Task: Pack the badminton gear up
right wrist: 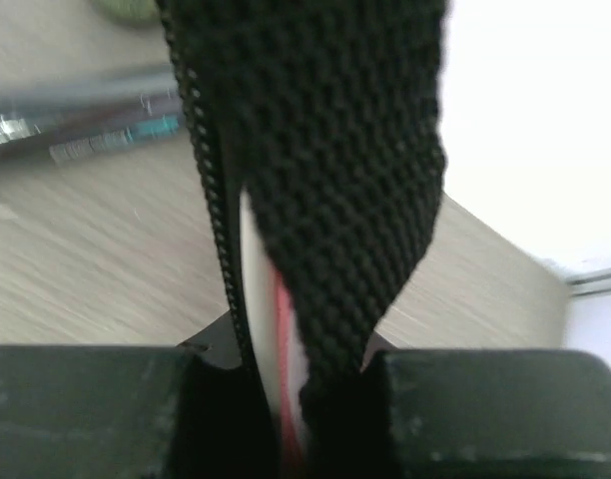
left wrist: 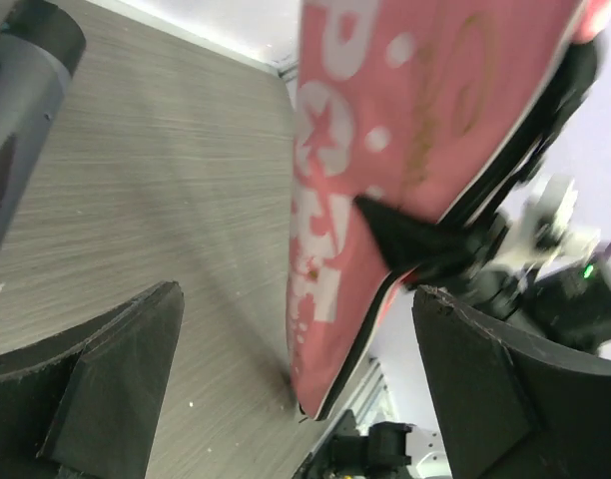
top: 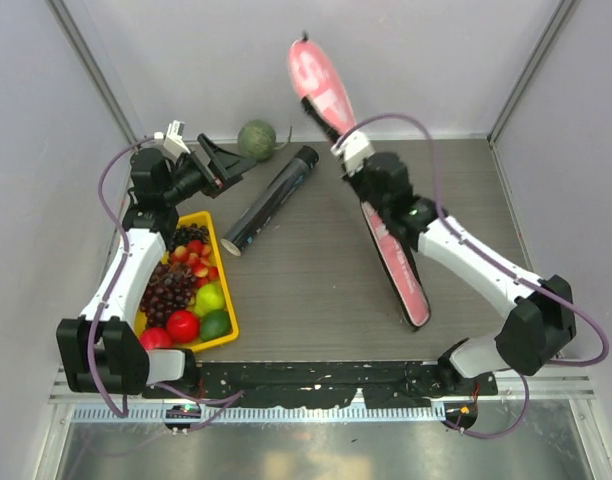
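The pink "SPORT" racket bag [top: 394, 255] stands on its edge across the table's right half, and its wide end [top: 316, 75] rises against the back wall. My right gripper [top: 352, 160] is shut on the bag's upper edge. In the right wrist view the gripper [right wrist: 286, 374] pinches the black mesh strap [right wrist: 325, 150] and the zip edge. The long black tube [top: 272, 200] lies diagonally at centre left. Left of it, my left gripper [top: 214, 162] hangs open and empty, aimed toward the bag [left wrist: 385, 150]. Its fingers [left wrist: 116, 369] stand wide apart, clear of the bag.
A yellow tray [top: 229, 300] of grapes and other fruit sits at the left, beside my left arm. A green melon [top: 256, 138] rests by the back wall, near the tube's far end. The tube's end [left wrist: 21, 90] also shows at the left wrist view's top left.
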Controlling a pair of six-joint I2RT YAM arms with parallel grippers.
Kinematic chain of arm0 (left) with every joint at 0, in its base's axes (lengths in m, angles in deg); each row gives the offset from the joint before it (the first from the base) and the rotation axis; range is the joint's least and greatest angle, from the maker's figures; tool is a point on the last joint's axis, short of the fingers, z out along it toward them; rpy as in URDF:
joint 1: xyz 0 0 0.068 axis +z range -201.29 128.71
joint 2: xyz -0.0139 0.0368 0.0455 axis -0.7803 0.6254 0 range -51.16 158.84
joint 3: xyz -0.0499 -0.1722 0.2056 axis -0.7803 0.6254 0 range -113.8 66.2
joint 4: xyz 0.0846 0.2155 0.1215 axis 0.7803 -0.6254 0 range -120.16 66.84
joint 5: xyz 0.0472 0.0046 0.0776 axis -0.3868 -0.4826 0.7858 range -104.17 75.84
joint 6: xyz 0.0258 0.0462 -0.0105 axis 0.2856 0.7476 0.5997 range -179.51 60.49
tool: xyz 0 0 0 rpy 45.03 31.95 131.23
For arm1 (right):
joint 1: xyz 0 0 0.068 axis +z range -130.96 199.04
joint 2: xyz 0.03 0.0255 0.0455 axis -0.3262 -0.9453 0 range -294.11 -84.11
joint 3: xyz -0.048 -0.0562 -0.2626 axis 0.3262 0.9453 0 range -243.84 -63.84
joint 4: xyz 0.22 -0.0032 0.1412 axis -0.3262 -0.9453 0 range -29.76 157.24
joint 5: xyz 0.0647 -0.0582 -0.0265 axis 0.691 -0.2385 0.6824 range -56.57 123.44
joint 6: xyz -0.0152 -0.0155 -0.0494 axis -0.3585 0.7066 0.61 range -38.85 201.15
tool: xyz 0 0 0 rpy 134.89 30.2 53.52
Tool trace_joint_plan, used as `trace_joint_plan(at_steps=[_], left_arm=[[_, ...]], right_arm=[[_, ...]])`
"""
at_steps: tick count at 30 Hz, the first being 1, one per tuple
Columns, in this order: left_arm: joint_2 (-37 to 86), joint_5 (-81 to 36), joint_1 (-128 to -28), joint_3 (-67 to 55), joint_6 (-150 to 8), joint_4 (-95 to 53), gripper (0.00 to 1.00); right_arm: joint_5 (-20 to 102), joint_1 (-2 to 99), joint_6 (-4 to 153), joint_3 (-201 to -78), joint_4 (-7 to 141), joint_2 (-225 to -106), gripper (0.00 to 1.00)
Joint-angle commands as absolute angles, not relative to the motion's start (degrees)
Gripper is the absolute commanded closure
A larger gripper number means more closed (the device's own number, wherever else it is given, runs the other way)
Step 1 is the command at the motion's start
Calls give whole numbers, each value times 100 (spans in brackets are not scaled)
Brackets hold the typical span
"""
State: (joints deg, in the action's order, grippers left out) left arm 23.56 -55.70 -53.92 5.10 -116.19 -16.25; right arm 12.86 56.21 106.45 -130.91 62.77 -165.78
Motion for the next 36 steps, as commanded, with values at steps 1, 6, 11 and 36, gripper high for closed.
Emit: trace_joint_plan(at_steps=[1,6,11,36], left_arm=[[1697,-5136,-5410,151,-10584,-2622,1],[1082,-4695,-5506,423,-9924,-3195,0],[633,-4861,-5664,879,-9239,-3608,0],[-220,-4660,-6271,1839,-8087,-4223,1]], right_arm=[[3480,4290,8320,-14196,5882,-16268,95],[5879,3241,5731,-13970,6694,-16602,94],[7025,2880,3889,-12661,8806,-17216,94],[5763,2379,4096,-11665,8239,-17941,22]])
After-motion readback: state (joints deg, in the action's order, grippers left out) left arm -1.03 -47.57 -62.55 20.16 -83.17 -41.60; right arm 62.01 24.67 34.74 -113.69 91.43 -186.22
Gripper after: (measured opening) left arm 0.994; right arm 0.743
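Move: Under the right hand, which already grips the bag by its black edge, lies the open table it is taken to, centred about 20 cm below, some 5 cm back and 1 cm to the left. The dark shuttlecock tube lies about 25 cm left and 3 cm farther out; the watermelon, some 30 cm left and 17 cm ahead. From the left hand, that table spot is about 33 cm right, 3 cm back and 26 cm below. Swinging the bag over, the right hand first rises about 5 cm while going right and forward, rolling its left side up through some 70 degrees and tipping its fingers down. It comes partly back left as it plunges to the table, then edges right and opens at the bag's black edge. The empty left hand, still wide open, draws back about 12 cm, rising briefly before sinking beside the fruit basket. ##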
